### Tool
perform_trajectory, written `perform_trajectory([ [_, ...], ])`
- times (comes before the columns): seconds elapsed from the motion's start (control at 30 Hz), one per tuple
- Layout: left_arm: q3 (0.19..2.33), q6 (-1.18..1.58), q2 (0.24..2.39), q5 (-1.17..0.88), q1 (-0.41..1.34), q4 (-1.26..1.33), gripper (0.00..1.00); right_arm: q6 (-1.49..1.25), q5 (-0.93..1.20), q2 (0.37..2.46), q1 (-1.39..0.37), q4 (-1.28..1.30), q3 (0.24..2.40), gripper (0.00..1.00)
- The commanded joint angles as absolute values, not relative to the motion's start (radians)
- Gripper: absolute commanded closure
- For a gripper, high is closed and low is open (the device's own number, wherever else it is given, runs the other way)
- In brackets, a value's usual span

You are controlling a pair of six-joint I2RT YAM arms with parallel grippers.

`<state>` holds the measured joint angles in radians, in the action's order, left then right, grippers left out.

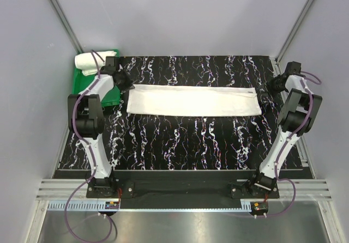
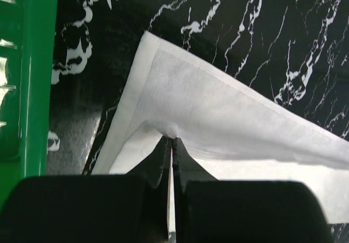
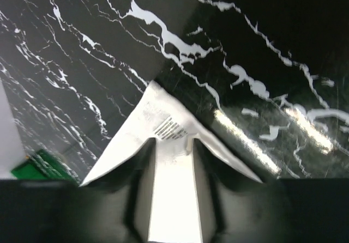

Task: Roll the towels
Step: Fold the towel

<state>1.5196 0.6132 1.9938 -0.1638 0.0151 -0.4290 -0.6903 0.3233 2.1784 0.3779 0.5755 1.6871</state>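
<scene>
One white towel [image 1: 193,101] lies flat and spread lengthwise across the black marbled table. My left gripper [image 1: 127,84] is at its left end. In the left wrist view the gripper [image 2: 172,139] is shut on the towel [image 2: 218,112], pinching a raised fold near the corner. My right gripper [image 1: 271,86] is at the towel's far right corner. In the right wrist view its jaws [image 3: 173,142] stand apart, and the towel corner [image 3: 163,117] lies loose between and below them. A second towel [image 1: 89,61], rolled up, rests in the green tray [image 1: 80,84].
The green tray [image 2: 38,63] stands at the table's back left, right beside my left gripper. Grey walls with metal posts close in the back and sides. The table's right edge [image 1: 297,123] runs close to the right arm.
</scene>
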Motion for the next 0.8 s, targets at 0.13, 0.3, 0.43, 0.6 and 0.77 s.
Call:
perform_trajectory([
  [0.13, 1.658, 0.598, 2.101, -0.166, 0.002, -0.456, 0.51, -0.689, 0.368, 2.220, 0.365, 0.548, 1.778, 0.50],
  [0.3, 1.616, 0.606, 2.039, -0.179, 0.002, -0.433, 0.20, -0.658, 0.312, 2.113, 0.365, 0.522, 1.684, 0.34],
  [0.43, 1.572, 0.598, 1.944, -0.179, 0.000, -0.430, 0.05, -0.631, 0.242, 1.985, 0.367, 0.532, 1.585, 0.24],
  [0.6, 1.505, 0.583, 1.792, -0.178, 0.014, -0.439, 0.01, -0.588, 0.171, 1.824, 0.367, 0.549, 1.452, 0.21],
  [0.77, 1.387, 0.569, 1.636, -0.141, 0.090, -0.426, 0.01, -0.526, 0.109, 1.700, 0.370, 0.572, 1.335, 0.18],
])
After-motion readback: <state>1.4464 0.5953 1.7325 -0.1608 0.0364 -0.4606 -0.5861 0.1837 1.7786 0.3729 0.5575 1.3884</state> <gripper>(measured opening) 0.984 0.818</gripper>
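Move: The towel edge held in the shut left fingers goes towards the far left corner, about 4 cm ahead, 2 cm to the left and 3 cm below that hand. The new near fold is about 10 cm straight back of it; the green bin is some 17 cm left and 4 cm ahead. From the right hand, fingers already parting, the far right corner is about 3 cm ahead, 2 cm right and 1 cm down, the near fold 11 cm straight back. The towel's folded-over edge is laid down just short of the far edge, the left hand easing about 2 cm forward and 2.5 cm down as its fingers open wide, the right creeping 1 cm forward while its fingers open further. Both let go and back off: the left rises about 11 cm and draws back 4, fingers tipping up; the right goes some 8 cm back and 7 up, rolling its left side down. ##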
